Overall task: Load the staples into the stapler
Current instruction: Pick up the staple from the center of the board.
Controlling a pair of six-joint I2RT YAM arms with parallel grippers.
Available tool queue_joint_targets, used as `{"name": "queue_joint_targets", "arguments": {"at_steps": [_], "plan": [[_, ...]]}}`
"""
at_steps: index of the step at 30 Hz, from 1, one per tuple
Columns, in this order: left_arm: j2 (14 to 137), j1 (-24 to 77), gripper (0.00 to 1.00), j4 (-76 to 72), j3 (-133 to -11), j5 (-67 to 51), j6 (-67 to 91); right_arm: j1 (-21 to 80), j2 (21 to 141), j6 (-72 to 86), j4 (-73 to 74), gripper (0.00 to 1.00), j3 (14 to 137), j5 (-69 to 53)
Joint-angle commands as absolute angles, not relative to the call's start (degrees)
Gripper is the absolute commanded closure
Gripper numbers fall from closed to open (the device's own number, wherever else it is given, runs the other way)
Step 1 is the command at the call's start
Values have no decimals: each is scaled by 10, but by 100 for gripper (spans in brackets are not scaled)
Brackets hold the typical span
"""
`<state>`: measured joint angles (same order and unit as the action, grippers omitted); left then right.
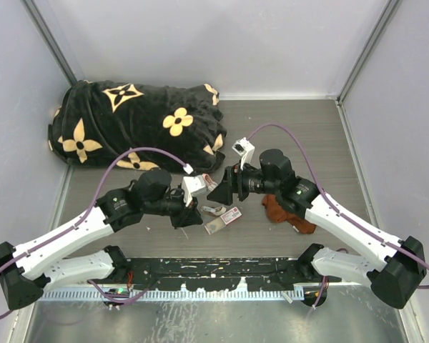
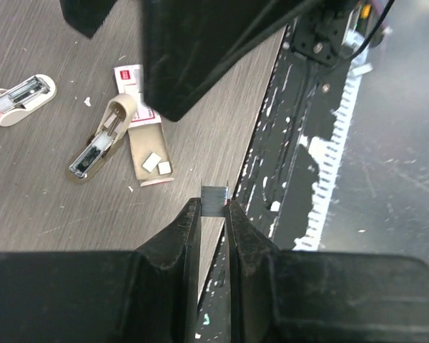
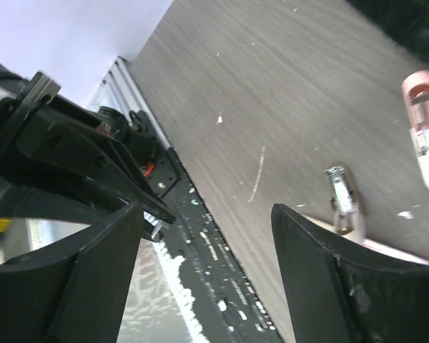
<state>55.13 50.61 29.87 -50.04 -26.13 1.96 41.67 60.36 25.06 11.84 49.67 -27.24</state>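
Observation:
My left gripper [image 2: 214, 209] is shut on a short silvery strip of staples [image 2: 215, 199], held above the table's near edge. In the top view the left gripper [image 1: 184, 216] sits just left of the staple box [image 1: 225, 219]. The white box with its red label [image 2: 132, 84] lies open, and a beige piece with a metal channel [image 2: 100, 139] rests beside it. The pink and white stapler [image 2: 18, 100] lies farther back, metal inner part showing [image 3: 425, 128]. My right gripper [image 3: 206, 211] is open and empty, hovering over the box facing the left one [image 1: 222, 189].
A black blanket with gold flowers [image 1: 136, 118] fills the back left. A rust-brown cloth [image 1: 277, 209] lies under the right arm. The black mounting rail [image 1: 214, 270] runs along the near table edge. Grey walls close in three sides.

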Motion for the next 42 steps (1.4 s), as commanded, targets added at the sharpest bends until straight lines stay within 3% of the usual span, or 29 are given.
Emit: {"name": "queue_joint_targets", "arguments": {"at_steps": [1,6,10,42], "plan": [[544,546,100,309,-523,-166,-36,417,589,392,10,27,441,-337],[550,562,100,309,-521,-157,-41,443,587,437,-18,47,410,-340],[557,570,100,309,-520,-156,-41,477,593,455,-26,56,409,-312],[576,592,100,319,-523,-130,-43,509,651,449,-5,84,435,-297]]}}
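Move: The staple piece is already pinched between the left fingertips, practically at that hand's point. From the right hand the staple is about 6 cm back, 4 cm left and 2 cm below. From the right hand, some 19 cm lower on the table, the beige stapler lies about 1 cm back and 1 cm left, the staple box 4 cm back and 1 cm right, and the pink stapler 7 cm ahead and 3 cm left. The staple piece stays in the left fingertips while the right hand comes back about 6 cm, down 5 and left 4 to meet it in the air, rolling some 20 degrees and closing from nearly wide open to almost shut around it. The left hand keeps its grip, sinking 2 to 3 cm and tipping its fingers slightly steeper. ##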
